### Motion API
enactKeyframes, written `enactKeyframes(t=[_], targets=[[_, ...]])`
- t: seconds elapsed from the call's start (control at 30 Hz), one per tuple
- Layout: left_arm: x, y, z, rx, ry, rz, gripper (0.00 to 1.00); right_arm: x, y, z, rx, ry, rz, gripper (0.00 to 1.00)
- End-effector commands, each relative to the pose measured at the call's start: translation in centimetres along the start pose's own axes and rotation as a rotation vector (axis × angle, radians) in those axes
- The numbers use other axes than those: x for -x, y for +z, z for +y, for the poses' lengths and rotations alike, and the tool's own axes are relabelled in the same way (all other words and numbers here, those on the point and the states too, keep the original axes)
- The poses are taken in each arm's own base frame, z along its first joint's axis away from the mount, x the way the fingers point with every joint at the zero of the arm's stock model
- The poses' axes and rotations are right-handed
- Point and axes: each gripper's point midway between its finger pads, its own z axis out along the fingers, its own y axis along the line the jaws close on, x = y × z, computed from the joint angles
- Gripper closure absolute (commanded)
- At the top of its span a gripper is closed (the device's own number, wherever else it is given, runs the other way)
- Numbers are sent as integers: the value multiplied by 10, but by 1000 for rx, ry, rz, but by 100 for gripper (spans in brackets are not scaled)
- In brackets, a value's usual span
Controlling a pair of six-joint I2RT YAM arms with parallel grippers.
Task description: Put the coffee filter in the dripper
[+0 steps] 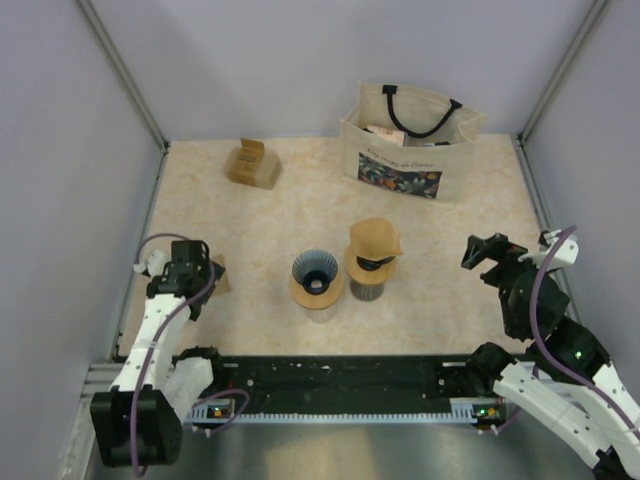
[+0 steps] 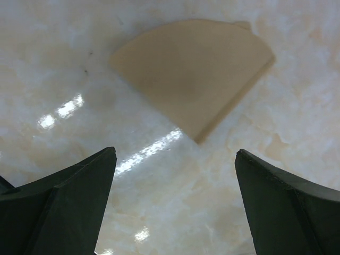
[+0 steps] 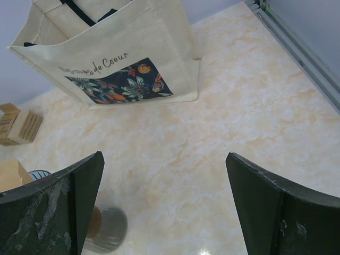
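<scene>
A flat, fan-shaped tan coffee filter (image 2: 194, 71) lies on the marble table, just ahead of my left gripper (image 2: 175, 154), which hangs open over it without touching. From above, that filter (image 1: 220, 276) peeks out beside the left gripper (image 1: 190, 264) at the table's left edge. The empty dripper (image 1: 317, 274), a dark ribbed cone on a wooden collar over a glass, stands mid-table. Next to it stands a second dripper (image 1: 372, 268) with a brown filter (image 1: 374, 238) in it. My right gripper (image 1: 487, 255) is open and empty at the right, above bare table (image 3: 164, 159).
A cream tote bag (image 1: 405, 140) with a floral print stands at the back right, also seen in the right wrist view as the tote bag (image 3: 122, 53). A small cardboard box (image 1: 253, 165) sits at the back left. Metal rails and grey walls enclose the table.
</scene>
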Motion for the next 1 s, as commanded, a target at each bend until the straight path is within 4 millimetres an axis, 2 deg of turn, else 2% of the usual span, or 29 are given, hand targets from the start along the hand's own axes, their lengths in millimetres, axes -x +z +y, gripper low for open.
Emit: enactKeyframes(t=[0.0, 0.1, 0.23, 0.43, 0.73, 0.87, 0.97], targets=[[6, 14, -1, -20, -185, -34, 2, 2, 1, 5, 21, 8, -13, 1], [4, 27, 9, 29, -213, -56, 6, 3, 0, 4, 19, 13, -17, 1], [-1, 43, 11, 40, -256, -57, 12, 4, 0, 3, 15, 16, -21, 1], [-3, 53, 14, 87, -291, -58, 24, 6, -1, 0, 6, 21, -32, 1], [0, 65, 17, 150, -247, -67, 27, 10, -3, -5, -5, 34, -51, 1], [7, 62, 18, 241, -171, -36, 27, 12, -4, -6, -9, 39, -59, 1], [14, 64, 13, 263, -89, -14, 21, 13, -4, -8, -13, 44, -66, 1]])
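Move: The left hand hangs open with the coffee filter lying flat on the table about 5 cm ahead, 3 cm to its left and some 8 cm below. The first dripper, on its jar, stands roughly 26 cm to the left hand's right, 1 cm farther out and about 5 cm higher; the second dripper, already lined, is about 40 cm to the right and 4 cm ahead. From the right hand the filter lies about 63 cm to the left, 7 cm ahead and 28 cm down. The left hand sinks about 5.5 cm over the table beside the filter, easing back a centimetre at first, while the wrist turns some 15 degrees counter-clockwise and the fingers narrow by about a quarter from wide open. Nearly level from there, it creeps about 2 cm forward and a little left, bringing the still-parted fingertips in low over the filter's near part without yet gripping the paper. ##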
